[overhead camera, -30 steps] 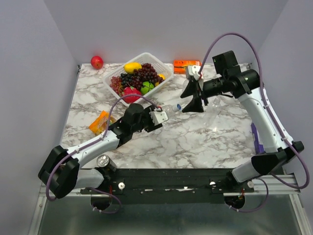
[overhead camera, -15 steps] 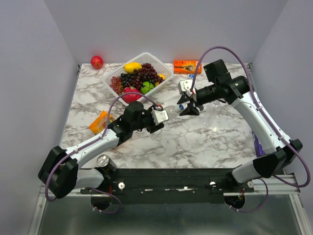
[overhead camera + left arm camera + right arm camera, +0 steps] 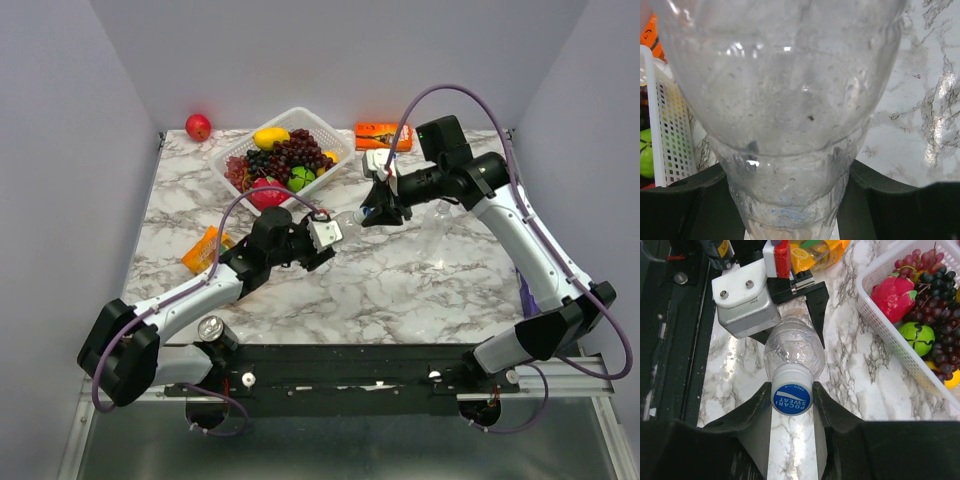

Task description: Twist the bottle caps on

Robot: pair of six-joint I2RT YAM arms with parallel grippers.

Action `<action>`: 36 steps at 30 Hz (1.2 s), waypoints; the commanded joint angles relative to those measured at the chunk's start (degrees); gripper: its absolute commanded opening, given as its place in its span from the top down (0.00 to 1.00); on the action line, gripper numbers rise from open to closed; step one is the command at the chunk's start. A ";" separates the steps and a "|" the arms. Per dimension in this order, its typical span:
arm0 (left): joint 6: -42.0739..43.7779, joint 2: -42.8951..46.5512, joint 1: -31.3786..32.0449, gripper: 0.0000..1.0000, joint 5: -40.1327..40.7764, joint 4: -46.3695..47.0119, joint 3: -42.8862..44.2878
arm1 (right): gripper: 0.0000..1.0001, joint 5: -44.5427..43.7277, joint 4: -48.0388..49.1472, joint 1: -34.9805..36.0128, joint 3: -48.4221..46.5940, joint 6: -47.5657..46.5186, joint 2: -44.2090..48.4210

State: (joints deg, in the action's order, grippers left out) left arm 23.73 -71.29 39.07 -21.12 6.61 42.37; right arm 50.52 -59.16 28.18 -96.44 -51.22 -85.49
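A clear bottle [image 3: 347, 221] is held level above the table by my left gripper [image 3: 325, 236], shut on its body. In the left wrist view the bottle [image 3: 790, 100] fills the frame, with the left gripper [image 3: 790, 212] clamped on it and a black finger [image 3: 685, 210] on each side. The blue bottle cap [image 3: 792, 399], with white lettering, sits on the bottle's [image 3: 792, 347] neck. My right gripper [image 3: 791, 391] is shut on this cap, its jaws touching both sides; from above it [image 3: 375, 213] meets the bottle's mouth end. A second clear bottle [image 3: 438, 232] stands faintly visible to the right.
A white basket [image 3: 335, 128] of fruit stands at the back centre, with a red apple [image 3: 198, 126] to its left and an orange packet [image 3: 381, 133] to its right. An orange snack pack [image 3: 205, 250] lies left. A silver can [image 3: 211, 328] stands near the left arm's base.
My right gripper has shifted only slightly at the bottle's mouth and its jaws have closed in on the cap. The left gripper and bottle have barely moved.
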 commanded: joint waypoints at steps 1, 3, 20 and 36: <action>-3.33 2.38 1.36 1.00 10.97 10.24 -2.98 | 0.84 0.63 2.29 0.38 -4.36 13.32 -3.18; -3.51 2.91 3.03 1.00 13.91 12.54 -3.96 | 0.87 1.07 4.99 0.38 -4.63 21.20 -3.63; -6.06 3.17 6.46 1.00 20.43 15.63 -3.44 | 0.92 0.02 5.19 0.38 -6.56 27.05 -5.03; -13.17 3.17 -0.22 0.01 11.18 -9.42 -1.23 | 0.93 -24.41 -7.79 0.38 -13.14 6.33 -9.33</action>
State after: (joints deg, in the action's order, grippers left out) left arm 13.76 -69.32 40.93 -8.32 6.46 40.69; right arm 35.00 -60.12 28.32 -104.88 -36.99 -92.51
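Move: The right fingers already grip the blue cap, at their own hand point. From there the held bottle's body slants away, its middle about 4 cm left and 7 cm below; a finished bottle stands roughly 17 cm ahead and 3 cm right, another bottle 3 cm ahead and 16 cm right, both some 20 cm lower. From the left hand, still gripping the bottle's lower part, the cap is level in reach, about 7 cm right and 12 cm higher, and a loose cap lies 2 cm back, 9 cm left and 15 cm below. With the cap still pinched, the right hand twists some 20 degrees while both hands, the left still holding the bottle's lower part, shift together about 2 cm forward and 2 cm up and then pause. The left fingers then spread fully and let go of the bottle, the left hand easing slightly left and down, while the right, keeping its grip on the cap, takes the bottle away from it about 3 cm forward, 3 cm down and 2 to 3 cm right, its fingers tipping further down. ##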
